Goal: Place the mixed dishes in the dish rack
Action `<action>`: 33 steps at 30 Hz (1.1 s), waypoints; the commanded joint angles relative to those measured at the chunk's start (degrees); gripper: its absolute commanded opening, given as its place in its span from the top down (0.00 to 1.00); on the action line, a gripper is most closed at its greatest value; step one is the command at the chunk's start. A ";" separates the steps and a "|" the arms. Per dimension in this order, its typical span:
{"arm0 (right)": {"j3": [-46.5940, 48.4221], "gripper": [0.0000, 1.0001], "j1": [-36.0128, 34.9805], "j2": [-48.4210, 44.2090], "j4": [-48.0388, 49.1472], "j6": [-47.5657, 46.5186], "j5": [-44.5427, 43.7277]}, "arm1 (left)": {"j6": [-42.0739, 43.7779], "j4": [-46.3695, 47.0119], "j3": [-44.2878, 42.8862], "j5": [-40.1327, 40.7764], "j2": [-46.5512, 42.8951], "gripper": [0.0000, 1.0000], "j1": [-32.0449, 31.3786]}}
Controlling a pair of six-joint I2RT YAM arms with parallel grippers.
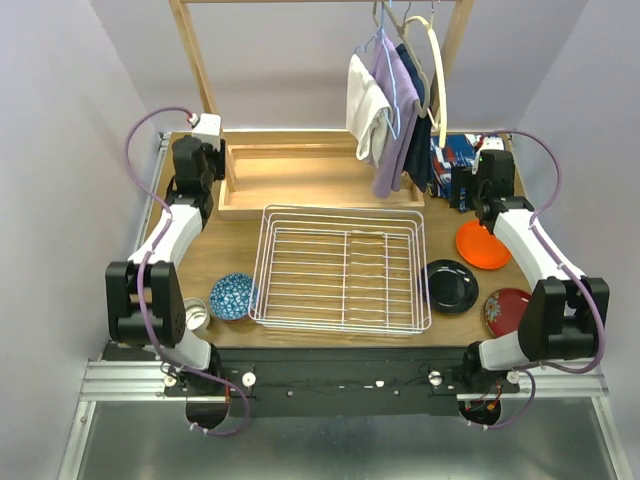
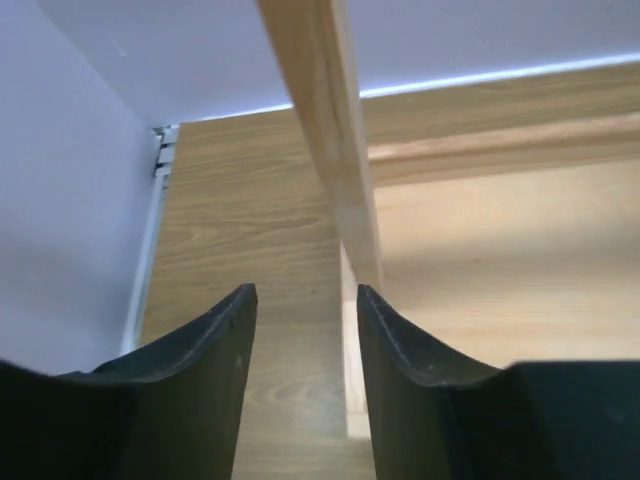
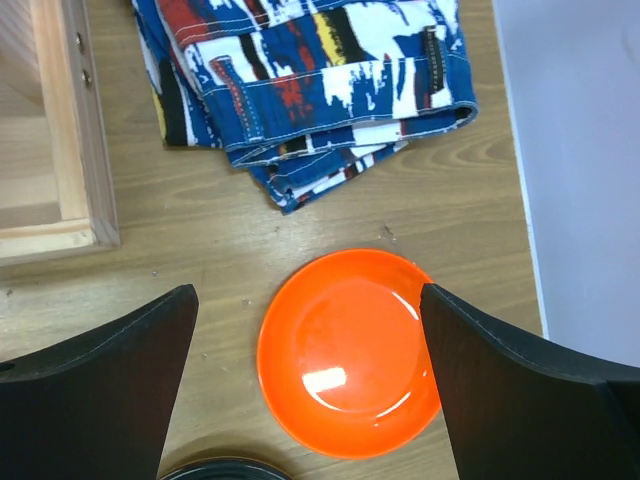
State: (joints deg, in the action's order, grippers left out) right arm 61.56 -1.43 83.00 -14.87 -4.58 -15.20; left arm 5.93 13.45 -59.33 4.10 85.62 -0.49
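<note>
The white wire dish rack (image 1: 340, 268) stands mid-table with no dishes in it. A blue-patterned bowl (image 1: 232, 296) sits left of it, with a cup (image 1: 197, 314) half hidden by my left arm. Right of the rack lie the black plate (image 1: 450, 286), the orange plate (image 1: 482, 245) and the dark red plate (image 1: 505, 310). The red-white bowl is out of view. My right gripper (image 3: 308, 290) is open wide and empty above the orange plate (image 3: 350, 350). My left gripper (image 2: 305, 295) is open and empty at the far left, by the wooden post (image 2: 335, 150).
A shallow wooden tray (image 1: 310, 180) lies behind the rack. A blue-red patterned cloth (image 3: 300, 80) lies at the far right, beyond the orange plate. Clothes (image 1: 390, 100) hang from a wooden frame over the tray's right end. Walls stand close on both sides.
</note>
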 commanded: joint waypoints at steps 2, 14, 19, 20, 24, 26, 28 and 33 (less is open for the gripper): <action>-0.39 0.00 -0.06 -1.44 -0.24 -4.20 -2.03 | 1.53 -13.27 -14.13 -10.66 7.62 1.00 0.05; 7.95 0.43 -0.15 4.17 -0.07 0.53 4.73 | 10.31 -11.26 -25.91 -17.11 18.87 1.00 -4.78; 14.88 0.99 -0.06 9.54 -1.21 2.55 8.52 | 14.80 -9.32 -36.26 -12.28 27.39 1.00 -5.22; 15.95 0.99 -0.06 10.59 -1.21 3.25 8.00 | 16.98 -9.15 -37.60 -10.71 28.53 1.00 -5.13; 21.49 0.99 0.02 14.90 -0.07 6.49 6.77 | 19.55 -6.61 -40.77 -6.22 32.23 1.00 -3.91; 24.99 0.99 -0.06 17.89 -0.15 8.87 7.90 | 19.03 -5.46 -41.48 -5.42 32.67 1.00 -2.85; 27.72 0.99 -0.06 21.22 -0.50 10.72 9.83 | 18.68 -5.63 -42.00 -4.54 32.94 1.00 -1.19; 38.51 0.99 -1.73 28.87 -1.21 11.79 13.62 | 18.85 -5.02 -41.39 -2.43 32.41 1.00 3.12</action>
State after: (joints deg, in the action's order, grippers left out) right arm 90.83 -1.43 105.58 -15.99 4.27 -5.89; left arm 22.87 5.50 -99.29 -4.86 118.28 -3.81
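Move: The left hand has the clothes frame's left post about 10 cm ahead, 2 cm right, at its own height; the wooden tray's near-left corner is 3 cm ahead, 1 cm right, 20 cm below. The frame's right post stands 19 cm ahead and 11 cm left of the right hand, level in height. From that hand, the orange plate is 3 cm ahead, 2 cm right, and the patterned cloth 21 cm straight ahead, both 16 cm down. Bearing leftward on the frame's left post from its inner side, the left hand ends some 15 cm forward and 5 cm right, having shut empty, swung right around the post and come back left, rolling its left side up and turning clockwise. The right hand shuts empty too and, after a pause, travels about 13 cm forward, slightly left and up, from over the orange plate towards the right post. ##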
